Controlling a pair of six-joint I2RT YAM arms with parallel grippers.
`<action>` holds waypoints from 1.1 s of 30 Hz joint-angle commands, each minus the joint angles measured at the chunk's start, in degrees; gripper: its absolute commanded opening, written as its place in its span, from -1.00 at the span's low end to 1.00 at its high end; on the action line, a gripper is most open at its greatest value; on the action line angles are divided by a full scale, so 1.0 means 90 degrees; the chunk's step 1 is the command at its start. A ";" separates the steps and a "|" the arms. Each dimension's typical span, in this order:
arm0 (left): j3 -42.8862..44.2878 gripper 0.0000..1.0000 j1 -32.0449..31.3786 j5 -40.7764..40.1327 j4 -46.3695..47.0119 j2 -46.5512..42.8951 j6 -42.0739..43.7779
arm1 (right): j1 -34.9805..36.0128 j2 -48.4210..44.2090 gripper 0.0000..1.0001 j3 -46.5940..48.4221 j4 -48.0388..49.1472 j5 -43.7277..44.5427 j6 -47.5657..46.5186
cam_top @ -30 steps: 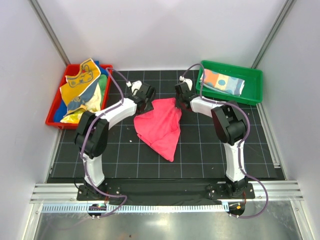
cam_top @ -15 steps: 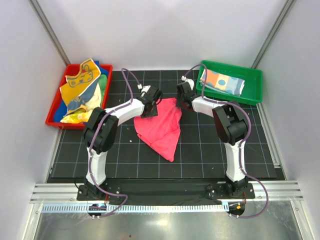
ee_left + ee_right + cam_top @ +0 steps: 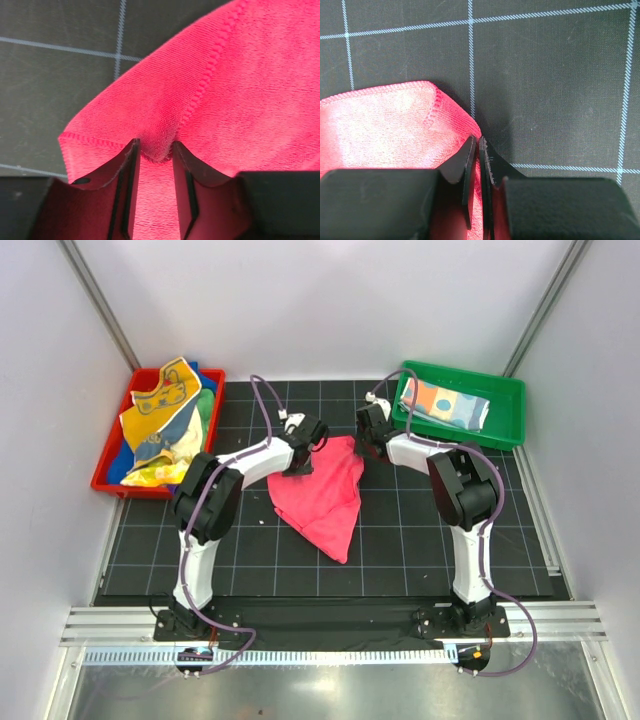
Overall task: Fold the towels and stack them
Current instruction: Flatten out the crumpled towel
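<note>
A pink-red towel (image 3: 320, 492) lies crumpled on the black gridded mat, tapering toward the near side. My left gripper (image 3: 303, 452) is at its far left corner. In the left wrist view its jaws (image 3: 156, 145) stand apart, with a raised fold of the towel (image 3: 240, 100) bunched between the tips. My right gripper (image 3: 362, 443) holds the far right corner. In the right wrist view it (image 3: 476, 140) is shut on the hemmed edge of the towel (image 3: 385, 125). A folded patchwork towel (image 3: 447, 402) lies in the green tray. Several loose towels (image 3: 160, 425) are heaped in the red tray.
The red tray (image 3: 103, 472) sits at the mat's far left corner. The green tray (image 3: 505, 432) sits at the far right, just behind my right gripper. White walls and metal frame posts close in the sides and back.
My left gripper has come down onto the towel's far left corner and its jaws have narrowed around a fold. The right gripper has kept its grip and barely moved.
</note>
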 commanded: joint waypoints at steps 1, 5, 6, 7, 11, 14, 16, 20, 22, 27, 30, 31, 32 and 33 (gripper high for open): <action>0.0325 -0.31 0.0006 -0.0467 -0.0168 -0.0095 0.0137 | -0.0045 -0.0402 -0.74 -0.0054 0.0123 0.0032 0.0060; 0.0540 -0.53 0.0025 -0.0516 -0.0266 -0.0017 0.0196 | -0.0065 -0.0402 -0.73 -0.0074 0.0123 -0.0007 0.0070; 0.0560 -0.58 0.0025 -0.0516 -0.0256 0.0003 0.0206 | -0.0075 -0.0411 -0.73 -0.0074 0.0123 0.0003 0.0070; 0.0589 -0.62 0.0025 -0.0525 -0.0275 0.0003 0.0215 | -0.0084 -0.0411 -0.73 -0.0074 0.0123 0.0003 0.0070; 0.0735 -0.74 0.0083 -0.0535 -0.0315 0.0023 0.0254 | -0.0114 -0.0441 -0.73 -0.0093 0.0133 -0.0026 0.0080; 0.0794 -0.82 0.0123 -0.0545 -0.0344 0.0032 0.0294 | -0.0143 -0.0441 -0.72 -0.0103 0.0133 -0.0026 0.0070; 0.0843 -0.88 0.0142 -0.0526 -0.0354 0.0042 0.0323 | -0.0172 -0.0480 -0.69 -0.0113 0.0133 -0.0036 0.0070; 0.0882 -0.99 0.0142 -0.0506 -0.0363 0.0032 0.0362 | -0.0182 -0.0577 -0.30 -0.0162 0.0259 -0.0017 -0.0027; 0.0872 -1.00 0.0142 -0.0496 -0.0363 0.0032 0.0362 | -0.0182 -0.0636 -0.15 -0.0172 0.0337 -0.0075 -0.0086; 0.0911 -1.00 0.0152 -0.0506 -0.0373 0.0013 0.0381 | -0.0192 -0.0724 0.04 -0.0220 0.0435 -0.0143 -0.0232; 0.0931 -1.00 0.0162 -0.0496 -0.0363 0.0013 0.0381 | -0.0163 -0.0792 0.06 -0.0259 0.0494 -0.0192 -0.0281; 0.0941 -1.00 0.0171 -0.0496 -0.0363 0.0003 0.0381 | -0.0162 -0.0792 0.06 -0.0259 0.0504 -0.0183 -0.0291; 0.0950 -1.00 0.0172 -0.0477 -0.0363 0.0013 0.0381 | -0.0153 -0.0783 0.05 -0.0259 0.0504 -0.0134 -0.0262; 0.0960 -1.00 0.0181 -0.0457 -0.0363 0.0003 0.0381 | -0.0162 -0.0783 0.06 -0.0259 0.0494 -0.0153 -0.0291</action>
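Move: The left hand's open fingers already straddle the tip of the pink towel's folded-over flap, right at the fingertips. The towel's left corner is about 4 cm to the left of it and roughly 1 cm farther out. The right hand holds the towel's right edge shut in its fingers; from it, the far right corner lies some 3 cm ahead and 2 cm left, the flap tip roughly 4 cm back and 11 cm left, and the green bin's middle about 9 cm ahead and 18 cm right. Pinching the tip of the folded flap, the left fingers close as that hand rises about 3 cm and goes forward some 2.5 cm. The right hand keeps its pinch on the towel's edge while easing about 1 cm to the right, then opens, lets go and lifts some 2 cm straight up from the cloth. ##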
